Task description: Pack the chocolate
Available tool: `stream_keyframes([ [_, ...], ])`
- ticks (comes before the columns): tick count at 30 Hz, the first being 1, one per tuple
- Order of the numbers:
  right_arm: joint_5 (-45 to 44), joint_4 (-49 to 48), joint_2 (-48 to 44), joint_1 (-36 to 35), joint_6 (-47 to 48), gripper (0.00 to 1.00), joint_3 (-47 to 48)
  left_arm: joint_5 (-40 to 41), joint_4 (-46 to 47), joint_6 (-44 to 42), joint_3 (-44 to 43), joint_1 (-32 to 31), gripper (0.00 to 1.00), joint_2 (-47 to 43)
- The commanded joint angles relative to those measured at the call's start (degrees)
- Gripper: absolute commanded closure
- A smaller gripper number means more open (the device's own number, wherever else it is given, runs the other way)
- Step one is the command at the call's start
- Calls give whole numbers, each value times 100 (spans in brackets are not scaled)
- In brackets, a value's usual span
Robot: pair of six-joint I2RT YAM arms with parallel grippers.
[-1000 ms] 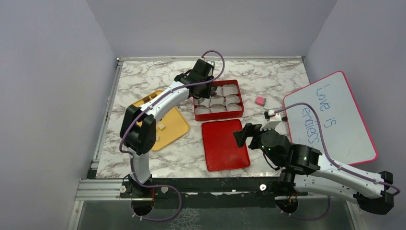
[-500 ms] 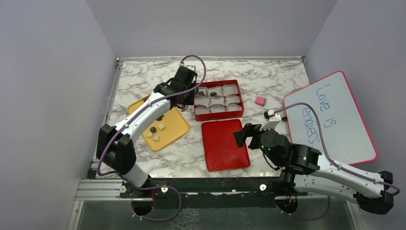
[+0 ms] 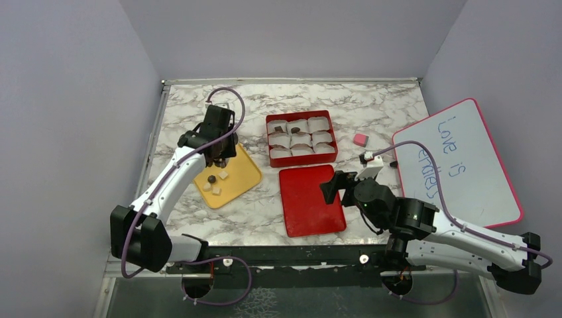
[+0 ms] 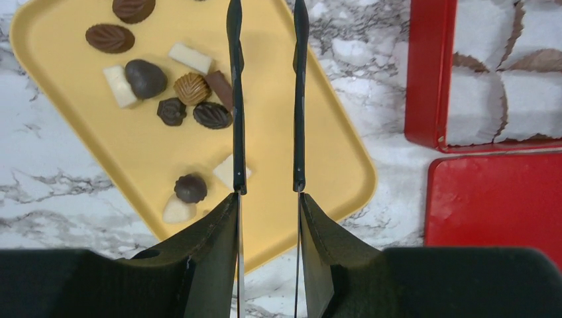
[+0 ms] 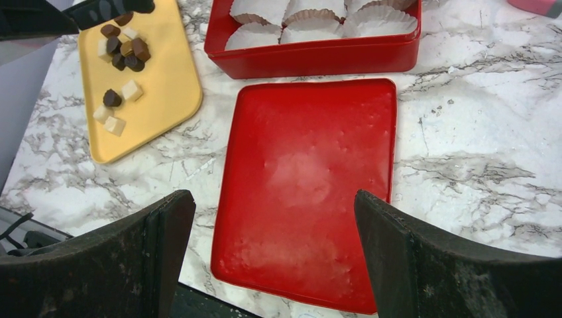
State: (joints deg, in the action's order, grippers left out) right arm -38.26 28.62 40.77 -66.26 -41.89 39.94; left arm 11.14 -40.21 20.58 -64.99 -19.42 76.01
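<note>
The chocolate (image 4: pixel 192 99) lies as dark rounds and pale cubes on a yellow tray (image 4: pixel 318 132), with several more pieces (image 3: pixel 213 183) near that tray's front. My left gripper (image 4: pixel 265 13) hovers over the tray's right half. Its thin fingers (image 4: pixel 235 99) stand slightly apart, open, with nothing between them. The red box (image 3: pixel 301 139) of white paper cups sits to the right, with a dark piece (image 3: pixel 295 123) in a back cup. My right gripper (image 5: pixel 275 252) hangs wide open and empty above the red lid (image 5: pixel 311 185).
A small pink block (image 3: pixel 360 139) lies right of the box. A pink-framed whiteboard (image 3: pixel 464 165) leans at the right edge. The marble table ends at a metal rail (image 3: pixel 149 165) on the left, with grey walls all round.
My left arm has swung left from the red box to above the yellow tray, jaws unchanged. The right arm has shifted only slightly.
</note>
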Motion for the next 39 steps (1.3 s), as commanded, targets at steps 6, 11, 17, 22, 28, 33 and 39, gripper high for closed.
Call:
stream_keyframes([
  [6, -53, -219, 60, 16, 58, 5, 30, 290, -358, 1, 494, 129, 62, -489],
  [11, -24, -260, 133, 16, 74, 5, 55, 272, -360, -10, 593, 205, 62, -452],
  [17, 3, -237, 195, 14, 84, 5, 114, 249, -289, -57, 705, 309, 62, -278],
  [22, -23, -264, 164, 17, 94, 5, 88, 1, -93, -47, 869, 333, 62, -235],
  [28, 26, -348, 260, 15, 129, 5, 104, -410, 193, -121, 1050, 342, 62, -157],
  [33, 29, -350, 294, 9, 137, 5, 114, -608, 306, -107, 1061, 342, 66, -201],
  [39, 29, -384, 256, 17, 121, 5, 50, -576, 309, -156, 1073, 342, 66, -175],
])
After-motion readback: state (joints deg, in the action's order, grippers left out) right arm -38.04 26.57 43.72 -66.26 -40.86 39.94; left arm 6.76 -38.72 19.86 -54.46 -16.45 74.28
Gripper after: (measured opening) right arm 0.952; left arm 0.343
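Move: The left hand, holding the tongs, has the brown stick chocolate roughly 7 cm ahead, 3 cm to its left and 12 cm below. At that same depth the gold chocolate lies about 7 cm ahead and 6 cm left, the dark oval 5 cm ahead and 4 cm left, and the white square just 1 cm ahead and 3 cm left. From the right hand the stick is some 20 cm ahead, 34 cm left and 16 cm below. The left tong arm comes against the brown stick and pushes it to the right, the two arms now straddling it and just starting to squeeze. To get there the left hand sinks about 5.5 cm in all and draws back some 4 cm, edging about 3 cm left before coming back right by half of that, while the wrist tips slightly farther down. ##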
